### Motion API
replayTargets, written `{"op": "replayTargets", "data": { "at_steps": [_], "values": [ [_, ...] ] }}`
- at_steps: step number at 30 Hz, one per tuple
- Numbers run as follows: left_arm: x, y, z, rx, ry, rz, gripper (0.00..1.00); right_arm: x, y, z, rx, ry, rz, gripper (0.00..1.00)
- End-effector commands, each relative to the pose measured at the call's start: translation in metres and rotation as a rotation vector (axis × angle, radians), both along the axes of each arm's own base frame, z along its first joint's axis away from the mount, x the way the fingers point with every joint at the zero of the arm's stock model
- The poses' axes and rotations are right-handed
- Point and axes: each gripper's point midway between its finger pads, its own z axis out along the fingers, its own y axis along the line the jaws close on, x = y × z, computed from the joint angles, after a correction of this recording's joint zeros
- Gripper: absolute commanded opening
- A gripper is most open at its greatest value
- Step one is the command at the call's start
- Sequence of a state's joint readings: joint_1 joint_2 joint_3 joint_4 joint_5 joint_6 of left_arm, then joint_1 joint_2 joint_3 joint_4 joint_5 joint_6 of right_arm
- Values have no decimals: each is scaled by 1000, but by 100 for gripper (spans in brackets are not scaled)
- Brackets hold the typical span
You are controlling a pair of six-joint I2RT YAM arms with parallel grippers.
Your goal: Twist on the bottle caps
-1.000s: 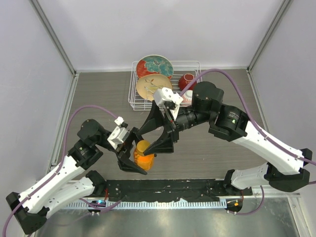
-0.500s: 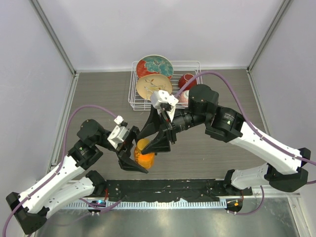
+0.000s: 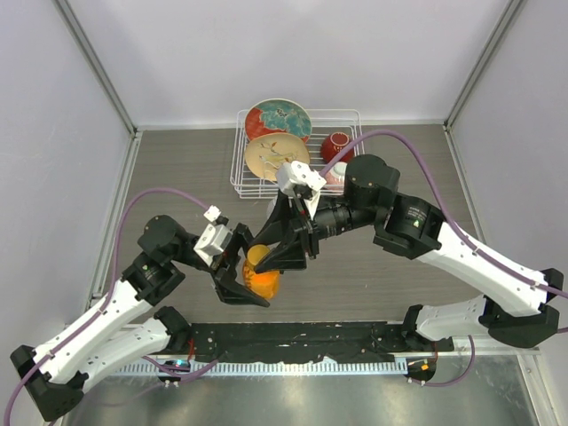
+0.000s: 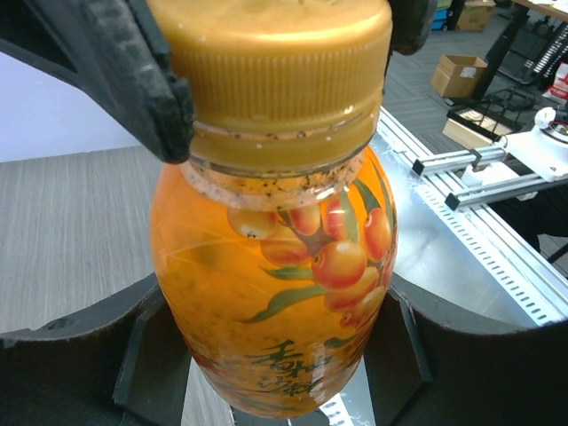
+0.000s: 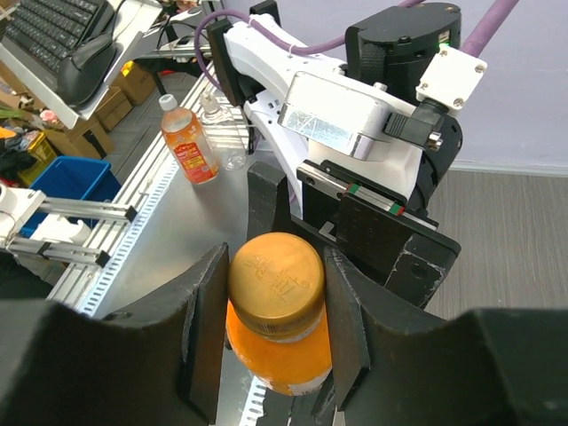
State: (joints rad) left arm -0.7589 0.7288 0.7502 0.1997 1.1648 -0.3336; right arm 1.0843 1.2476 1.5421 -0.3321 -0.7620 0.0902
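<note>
The squat orange bottle (image 3: 263, 283) is held upright in the air between the arms. My left gripper (image 3: 241, 282) is shut on its body; the left wrist view shows the bottle (image 4: 275, 293) between both left fingers (image 4: 89, 355). The orange cap (image 3: 257, 256) sits on the bottle's neck. My right gripper (image 3: 282, 253) is shut on this cap from the side; the right wrist view shows the cap (image 5: 275, 275) pinched between both pads (image 5: 209, 319), with the bottle (image 5: 280, 359) below. The cap (image 4: 271, 75) looks seated level. The clear water bottle and white cap are not on the table in view.
A white wire rack (image 3: 351, 117) at the back holds two plates (image 3: 278, 120) and a red bowl (image 3: 336, 145). In the right wrist view, two small bottles (image 5: 188, 140) stand on the metal bench beyond the table's near edge.
My right wrist has shifted and turned slightly, and its gripper has closed on the cap. The left gripper and the bottle have stayed almost in place.
</note>
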Motion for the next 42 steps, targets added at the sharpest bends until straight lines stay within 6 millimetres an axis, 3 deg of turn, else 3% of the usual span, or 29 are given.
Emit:
{"op": "replayTargets", "data": {
  "at_steps": [1,6,7,9,12,16,21,31,39,42],
  "values": [
    [15,-3,20,-80,-63,104,0,31,4,-12,-88,37,-191,10],
    [53,-9,23,-119,-84,314,0,68,5,-47,-242,93,-453,1],
    [61,-10,22,-122,-84,359,0,85,2,-51,-259,82,-559,1],
    [89,-10,21,-132,-84,509,0,87,2,-62,-298,77,-632,1],
    [125,-3,19,-137,-59,711,0,109,-3,-76,-350,42,-829,1],
    [155,10,20,-154,-82,884,0,115,-6,-86,-406,-15,-986,1],
    [157,11,14,-140,-88,901,0,139,-33,-91,-461,-135,-1270,1],
    [163,19,4,-129,-92,955,0,163,-70,-92,-435,-149,-1643,1],
    [180,29,-23,-75,-56,1064,0,168,-47,-89,-402,-168,-1724,1],
    [179,31,-27,-69,-52,1072,0,165,-39,-81,-365,-117,-1666,11]
  ]
}}
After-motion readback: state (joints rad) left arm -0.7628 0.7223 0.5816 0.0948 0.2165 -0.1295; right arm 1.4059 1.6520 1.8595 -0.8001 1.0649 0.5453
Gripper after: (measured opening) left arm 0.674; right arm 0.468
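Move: My left hand already holds the orange bottle upright in the air; the orange cap on its neck, already pinched by my right fingers, is about 6 cm straight above my left hand point. From my right hand the bottle's middle is some 4 cm straight below. Out on the table the clear bottle stands roughly 28 cm ahead of my right hand, 3 cm right and 28 cm down; the white cap lies 23 cm ahead, 14 cm right and 37 cm below. Keeping my pinch on the cap, I swing my right hand about 90 degrees clockwise while my left, still gripping the bottle, turns some 55 degrees counter-clockwise under it. Together both hands travel about 15 cm forward towards the clear bottle and sink 8 to 9 cm; neither gripper opens. ##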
